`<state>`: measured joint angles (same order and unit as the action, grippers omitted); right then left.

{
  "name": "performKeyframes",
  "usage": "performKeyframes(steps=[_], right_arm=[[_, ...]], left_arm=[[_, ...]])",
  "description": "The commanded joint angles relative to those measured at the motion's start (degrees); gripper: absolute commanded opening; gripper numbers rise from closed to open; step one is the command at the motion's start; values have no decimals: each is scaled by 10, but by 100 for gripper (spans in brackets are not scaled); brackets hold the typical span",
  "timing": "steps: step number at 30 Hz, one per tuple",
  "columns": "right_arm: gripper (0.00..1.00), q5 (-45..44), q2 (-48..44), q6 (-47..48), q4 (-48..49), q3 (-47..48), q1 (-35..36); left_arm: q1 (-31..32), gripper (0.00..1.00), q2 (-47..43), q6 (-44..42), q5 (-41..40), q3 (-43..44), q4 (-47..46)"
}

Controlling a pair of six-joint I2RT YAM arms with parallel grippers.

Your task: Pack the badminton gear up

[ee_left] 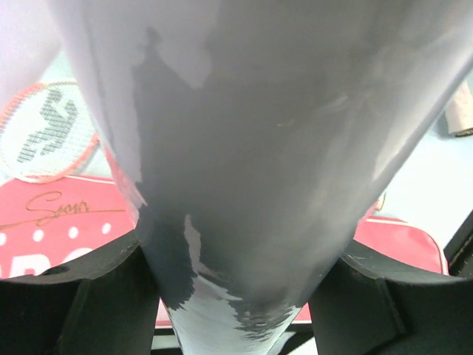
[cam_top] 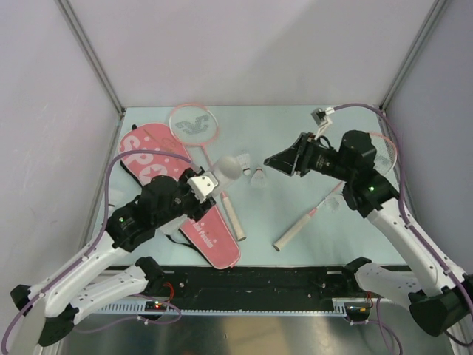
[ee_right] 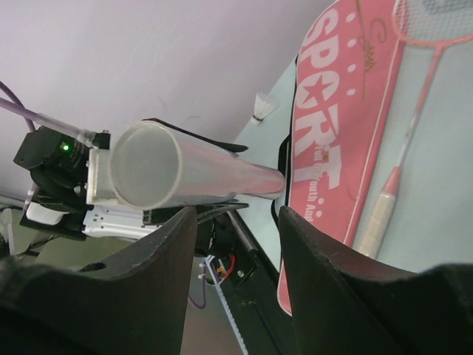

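Note:
My left gripper (cam_top: pixel 209 182) is shut on the long white tube (cam_top: pixel 228 169), which is lifted above the pink "SPORT" bag (cam_top: pixel 151 159). In the left wrist view the tube (ee_left: pixel 251 148) fills the gap between the black fingers (ee_left: pixel 66 296). My right gripper (cam_top: pixel 270 160) is open and empty, and faces the tube's free end. That round end (ee_right: pixel 144 166) shows just above my right fingertips (ee_right: pixel 177 229). One pink-rimmed racket (cam_top: pixel 194 122) lies beside the bag. A second racket (cam_top: pixel 304 224) lies partly under my right arm. Two white shuttlecocks (cam_top: pixel 259 177) lie between the grippers.
The bag (ee_right: pixel 332 148) lies flat along the left of the table, its black strap by the near edge. The table's metal frame posts (cam_top: pixel 89 52) rise at the back corners. The black base rail (cam_top: pixel 259 277) runs along the front edge.

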<state>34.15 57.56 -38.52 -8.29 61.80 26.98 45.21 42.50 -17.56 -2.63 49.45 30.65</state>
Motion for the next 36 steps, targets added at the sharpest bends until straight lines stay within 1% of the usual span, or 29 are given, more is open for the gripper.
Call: performKeyframes(steps=[1, 10, 17, 21, 23, 25, 27, 28, 29, 31, 36], right_arm=[[52, -34, 30, -21, 61, 30, 41], [44, -51, 96, -26, 77, 47, 97], [40, -54, 124, -19, 63, 50, 117], [35, -45, 131, -14, 61, 50, 121], [31, -35, 135, -13, 60, 51, 121], [24, -27, 137, -13, 59, 51, 121], [14, -17, 140, -15, 58, 51, 119], [7, -12, 141, -16, 58, 50, 117], [3, -8, 142, -18, 60, 50, 115], [1, -6, 140, -16, 57, 50, 114], [0, -34, 116, -8, 31, 49, 99]], left_arm=[[1, 43, 10, 23, 22, -1, 14], [1, 43, 22, 25, 29, -9, 17], [1, 43, 24, 26, 46, -6, 18], [1, 43, 28, 29, 49, -5, 21], [1, 43, 29, 30, 48, -2, 24], [1, 43, 28, 31, 47, 0, 27], [1, 43, 27, 32, 45, 0, 27], [1, 43, 26, 32, 43, 0, 27], [1, 43, 26, 34, 40, -1, 27], [1, 43, 26, 38, 33, -1, 28], [1, 42, 26, 41, -3, -4, 35]])
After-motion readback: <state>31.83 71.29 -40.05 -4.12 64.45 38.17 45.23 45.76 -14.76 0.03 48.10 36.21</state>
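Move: The clear cap on the tube's raised end is about 11 cm to my right hand's left, 1 cm back and some 4 cm higher. Well below, the left-hand racket's handle is 13 cm left of that hand and 1 cm ahead; the nearer shuttlecock is 3 cm left and 22 cm ahead, both about 35 cm down. From my left hand, gripping the tube, the cap is roughly 4 cm ahead, 5 cm right and 12 cm up. I bring my right hand left about 8 cm and down 4 cm to the tube's capped end, slowing as I reach it, then shut my half-open fingers almost fully on the lower right edge of the cap, pinching its rim. My left hand keeps its grip on the tube and lowers it some 4 cm, tipping forward about 10 degrees. ##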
